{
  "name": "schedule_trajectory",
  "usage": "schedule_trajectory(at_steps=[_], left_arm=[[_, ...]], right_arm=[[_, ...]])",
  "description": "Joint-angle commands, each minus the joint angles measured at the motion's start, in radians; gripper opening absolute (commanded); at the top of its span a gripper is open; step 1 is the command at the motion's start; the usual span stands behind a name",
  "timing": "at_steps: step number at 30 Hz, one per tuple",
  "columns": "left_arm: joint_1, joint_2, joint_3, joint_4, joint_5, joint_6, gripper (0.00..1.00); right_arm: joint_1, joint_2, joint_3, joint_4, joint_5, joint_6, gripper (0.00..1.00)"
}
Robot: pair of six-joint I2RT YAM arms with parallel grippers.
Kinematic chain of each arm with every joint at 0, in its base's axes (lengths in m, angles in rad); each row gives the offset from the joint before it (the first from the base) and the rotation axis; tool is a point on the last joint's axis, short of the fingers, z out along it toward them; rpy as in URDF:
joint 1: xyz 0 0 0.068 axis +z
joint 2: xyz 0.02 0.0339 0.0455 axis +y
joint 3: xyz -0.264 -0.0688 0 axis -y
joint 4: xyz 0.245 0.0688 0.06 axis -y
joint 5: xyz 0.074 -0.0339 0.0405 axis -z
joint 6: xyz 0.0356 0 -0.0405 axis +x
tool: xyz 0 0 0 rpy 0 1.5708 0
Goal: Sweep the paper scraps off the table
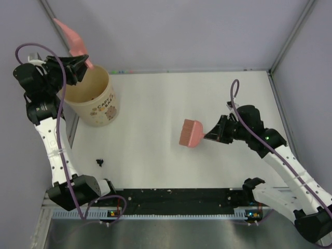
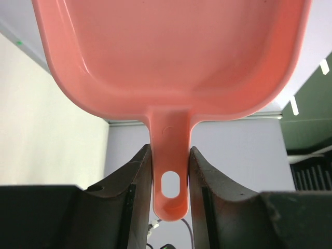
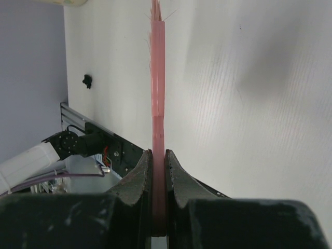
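Observation:
My left gripper point(image 1: 82, 63) is shut on the handle of a pink dustpan point(image 1: 70, 32), which is tipped up over a beige bin point(image 1: 98, 104) at the table's far left. In the left wrist view the dustpan point(image 2: 171, 57) fills the top and its handle sits clamped in the gripper point(image 2: 170, 151). My right gripper point(image 1: 213, 133) is shut on a pink brush point(image 1: 190, 133) near the middle of the white table point(image 1: 218, 98). In the right wrist view that brush point(image 3: 157, 78) runs straight up from the right gripper point(image 3: 158, 154). One black paper scrap point(image 1: 99, 162) lies at the near left, also in the right wrist view as the scrap point(image 3: 86, 80).
The bin stands against the left wall and has a printed picture on its side. A black strip point(image 1: 176, 196) runs along the table's near edge by the arm bases. Grey-lilac walls close the back and both sides.

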Motion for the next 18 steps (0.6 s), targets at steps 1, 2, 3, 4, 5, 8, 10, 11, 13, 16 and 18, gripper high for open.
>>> schedule_trajectory(at_steps=[1,2,3,4,5,8,10,11,13,16,18], left_arm=[[-0.026,-0.047,0.066,-0.230,-0.045,0.242,0.00],[-0.040,-0.059,0.069,-0.266,-0.060,0.276,0.00],[-0.057,-0.065,0.069,-0.299,-0.074,0.305,0.00],[-0.071,-0.073,0.066,-0.326,-0.084,0.334,0.00],[-0.086,-0.085,0.060,-0.352,-0.098,0.366,0.00],[-0.134,-0.114,0.039,-0.431,-0.132,0.443,0.00],[-0.184,-0.146,0.005,-0.481,-0.169,0.486,0.00],[-0.213,-0.162,-0.027,-0.496,-0.189,0.500,0.00],[-0.279,-0.200,-0.082,-0.518,-0.235,0.523,0.00],[-0.379,-0.238,-0.150,-0.559,-0.305,0.560,0.00],[-0.444,-0.249,-0.179,-0.597,-0.350,0.594,0.00]], right_arm=[[0.010,0.017,0.043,0.025,-0.008,-0.013,0.00],[0.011,0.020,0.043,0.028,-0.008,-0.013,0.00],[0.010,0.023,0.046,0.031,-0.006,-0.012,0.00],[0.010,0.024,0.045,0.035,-0.003,-0.012,0.00],[0.010,0.026,0.046,0.038,-0.002,-0.010,0.00],[0.011,0.028,0.053,0.041,0.021,-0.003,0.00],[0.011,0.021,0.053,0.046,0.044,0.004,0.00],[0.010,0.015,0.051,0.049,0.061,0.008,0.00],[0.010,0.000,0.043,0.057,0.099,0.025,0.00],[0.010,-0.032,0.019,0.067,0.149,0.059,0.00],[0.010,-0.055,-0.001,0.075,0.178,0.085,0.00]])
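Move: The left hand, holding the empty dustpan high over the bin, has the last paper scrap about 20 cm back, some 4 cm to its left and nearly 50 cm below. The bin's middle is about 2 cm ahead, 5 cm left and 36 cm down. The brush head is roughly 13 cm back, 32 cm right and 33 cm lower. From the right hand the scrap lies around 42 cm left, 2 cm back and 22 cm below. Still pinching the dustpan by its handle, the left hand comes away from above the bin, sinking and swinging right about 10 cm each while drawing back some 8 cm, slow at first and then gathering speed. The wrist rolls its left side up about 20 degrees, tips down some 15 and turns a little clockwise. ##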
